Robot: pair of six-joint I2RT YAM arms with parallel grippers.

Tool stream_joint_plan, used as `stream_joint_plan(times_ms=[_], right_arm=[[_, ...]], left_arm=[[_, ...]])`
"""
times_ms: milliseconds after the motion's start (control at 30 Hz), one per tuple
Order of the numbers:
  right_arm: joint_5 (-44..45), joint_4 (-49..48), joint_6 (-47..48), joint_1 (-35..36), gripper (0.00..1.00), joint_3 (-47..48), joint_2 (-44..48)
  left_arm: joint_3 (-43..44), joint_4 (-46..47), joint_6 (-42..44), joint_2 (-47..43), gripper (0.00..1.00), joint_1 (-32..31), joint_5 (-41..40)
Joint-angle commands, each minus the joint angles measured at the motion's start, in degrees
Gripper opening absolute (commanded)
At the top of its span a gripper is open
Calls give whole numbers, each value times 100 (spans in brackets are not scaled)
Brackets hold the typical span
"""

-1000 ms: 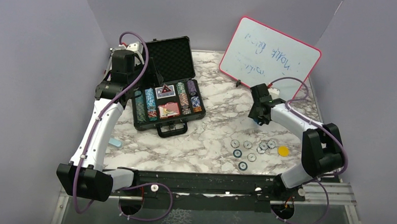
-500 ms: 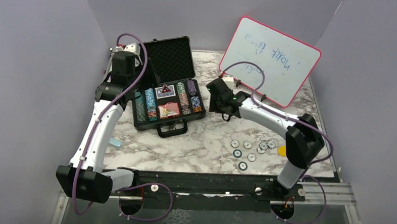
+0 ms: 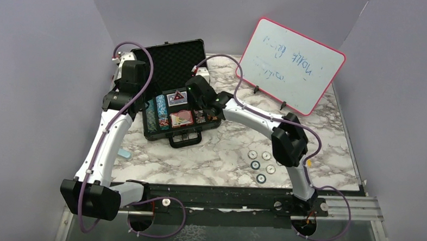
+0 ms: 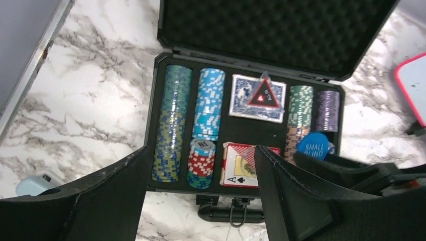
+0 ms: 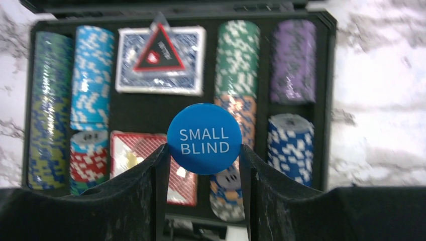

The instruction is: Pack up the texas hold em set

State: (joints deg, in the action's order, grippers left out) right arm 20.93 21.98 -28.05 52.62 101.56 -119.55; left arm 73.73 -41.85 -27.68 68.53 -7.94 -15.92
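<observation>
The black case (image 3: 177,58) lies open at the back left, with rows of poker chips (image 4: 210,103) in its foam tray. A blue card deck (image 5: 128,68) carries the red-triangle button (image 5: 160,52); a red deck (image 4: 237,164) lies nearer the handle (image 4: 233,212). My right gripper (image 5: 203,148) is shut on the blue "SMALL BLIND" button (image 5: 204,138), held flat by its edges, face up, above the tray's right side (image 3: 201,101). My left gripper (image 4: 201,201) hangs open and empty over the case's near edge. Several loose chips (image 3: 261,161) lie on the marble at the front right.
A pink-framed whiteboard (image 3: 293,59) leans at the back right. A small pale blue object (image 3: 124,153) lies on the marble left of the case, beside the left arm (image 3: 110,132). Purple walls close in both sides.
My right arm has swung left from in front of the whiteboard to above the case, carrying the blue button. The left gripper has barely moved, its jaws slightly wider.
</observation>
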Motion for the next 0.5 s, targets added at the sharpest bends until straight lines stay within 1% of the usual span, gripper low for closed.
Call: stream_joint_plan(times_ms=[0, 300, 467], right_arm=[[-148, -325, 457, 103, 51, 824, -593], [-492, -637, 854, 117, 53, 1841, -1489], [-649, -651, 1060, 117, 54, 2435, -1951]], left_arm=[[-215, -122, -311, -48, 77, 89, -261], [-541, -176, -738, -50, 78, 342, -147], [-690, -161, -809, 43, 77, 390, 193]])
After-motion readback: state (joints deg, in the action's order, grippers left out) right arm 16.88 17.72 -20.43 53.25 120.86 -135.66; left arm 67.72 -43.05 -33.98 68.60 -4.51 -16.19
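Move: The small blind disc sits in the right fingertips; the blue card deck, with the triangle marker on top, lies about 7 cm ahead, 8 cm left and some 7 cm below that hand. Of the right hand, the red card box is 6 cm left and 1 cm back, the green-orange chip row 4 cm ahead, straight in line, and the light-blue chip row 4 cm ahead and 14 cm left. From the left hand, the deck lies about 12 cm ahead, 7 cm right and 19 cm below. Carry the small blind disc with the right gripper leftward about 7 cm and forward some 4 cm over the tray to the blue card deck, turning slightly counter-clockwise and sinking only at the end; keep the disc between the fingertips while the squeeze eases. Meanwhile lower the open, empty left gripper about 5 cm at the case's left side, drifting left. ##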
